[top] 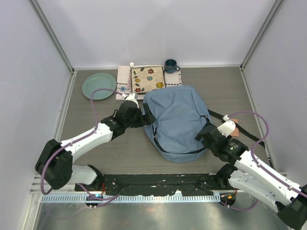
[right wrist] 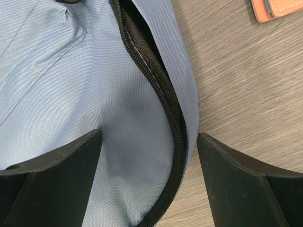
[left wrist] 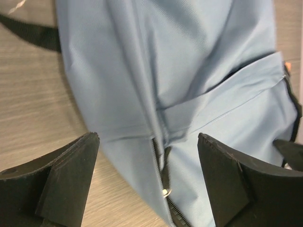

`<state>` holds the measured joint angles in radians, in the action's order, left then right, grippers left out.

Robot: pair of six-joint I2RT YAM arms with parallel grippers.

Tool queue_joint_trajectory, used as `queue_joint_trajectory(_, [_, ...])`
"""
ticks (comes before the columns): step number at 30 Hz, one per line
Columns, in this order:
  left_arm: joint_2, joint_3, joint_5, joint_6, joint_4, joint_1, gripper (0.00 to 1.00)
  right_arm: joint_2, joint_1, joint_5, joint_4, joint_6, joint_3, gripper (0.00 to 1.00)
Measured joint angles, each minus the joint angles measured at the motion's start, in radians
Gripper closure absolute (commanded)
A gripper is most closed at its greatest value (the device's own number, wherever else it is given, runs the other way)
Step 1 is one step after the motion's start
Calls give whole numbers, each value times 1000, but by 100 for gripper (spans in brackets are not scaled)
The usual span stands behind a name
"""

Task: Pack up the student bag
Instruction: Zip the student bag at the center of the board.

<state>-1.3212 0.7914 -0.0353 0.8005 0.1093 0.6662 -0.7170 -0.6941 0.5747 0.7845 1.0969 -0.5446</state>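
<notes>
The student bag (top: 177,120), a large light-blue backpack with dark zippers, lies flat in the middle of the table. My left gripper (top: 144,115) is at its left edge. In the left wrist view this gripper (left wrist: 147,142) is open, its jaws straddling the bag's side seam, where a small metal zipper pull (left wrist: 164,191) shows; nothing is gripped. My right gripper (top: 204,134) is at the bag's lower right edge. In the right wrist view it (right wrist: 149,139) stands open over the bag's (right wrist: 94,94) black zipper (right wrist: 163,94), with fabric between the fingers but not pinched.
At the back lie a teal plate (top: 99,86), a white embroidered mat (top: 123,82) under a floral square plate (top: 148,79), and a dark blue mug (top: 171,65). A black strap (top: 235,125) trails right of the bag. An orange-brown flat thing (right wrist: 277,9) lies near it. Walls close three sides.
</notes>
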Motion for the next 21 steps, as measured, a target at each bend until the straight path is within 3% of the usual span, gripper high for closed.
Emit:
queue_joint_trajectory(7, [-164,175,-10,-6,20,0,26,27,3,-10,-3,0,0,13])
queue_joint_trajectory(14, [-262,188,-41,-15,83,-2,32,39,3,-8,2,0,0,13])
queue_joint_trajectory(16, [-262,189,-48,-16,86,-1,39,43,3,-9,2,0,0,13])
queue_joint_trajectory(20, [-275,199,-50,-21,103,-1,62,43,3,-8,2,0,0,13])
queue_joint_trajectory(21, [-282,206,-50,-22,107,-1,63,43,5,-8,2,0,0,13])
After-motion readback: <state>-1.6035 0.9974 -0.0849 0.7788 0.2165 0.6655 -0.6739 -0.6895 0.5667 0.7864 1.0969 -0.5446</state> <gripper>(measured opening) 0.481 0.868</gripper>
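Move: The part of the student bag to grasp, the raised fold of its left edge, lies about 3 cm ahead of the left hand, 1 cm to its right and 5 cm below. The zip's near end shows roughly below the left hand, about 1 cm right and 6 cm down; a black strap sticks out some 9 cm ahead, 6 cm left and 9 cm lower, and the flowered tray is about 20 cm ahead, 2 cm left, 10 cm down. From the right hand that fold is roughly 27 cm left, 11 cm ahead and slightly lower. The left hand makes a short hop along the bag's left edge, up and forward by about 3 cm and 2 cm to the right, away from the zip's end, and then sinks some 5 cm onto the raised fold while the wrist tips about 10 degrees further down, its left side rising. On the way down and once low, its wide-open fingers draw in to about half open, one on each side of the fold, but they haven't closed into a pinch. ##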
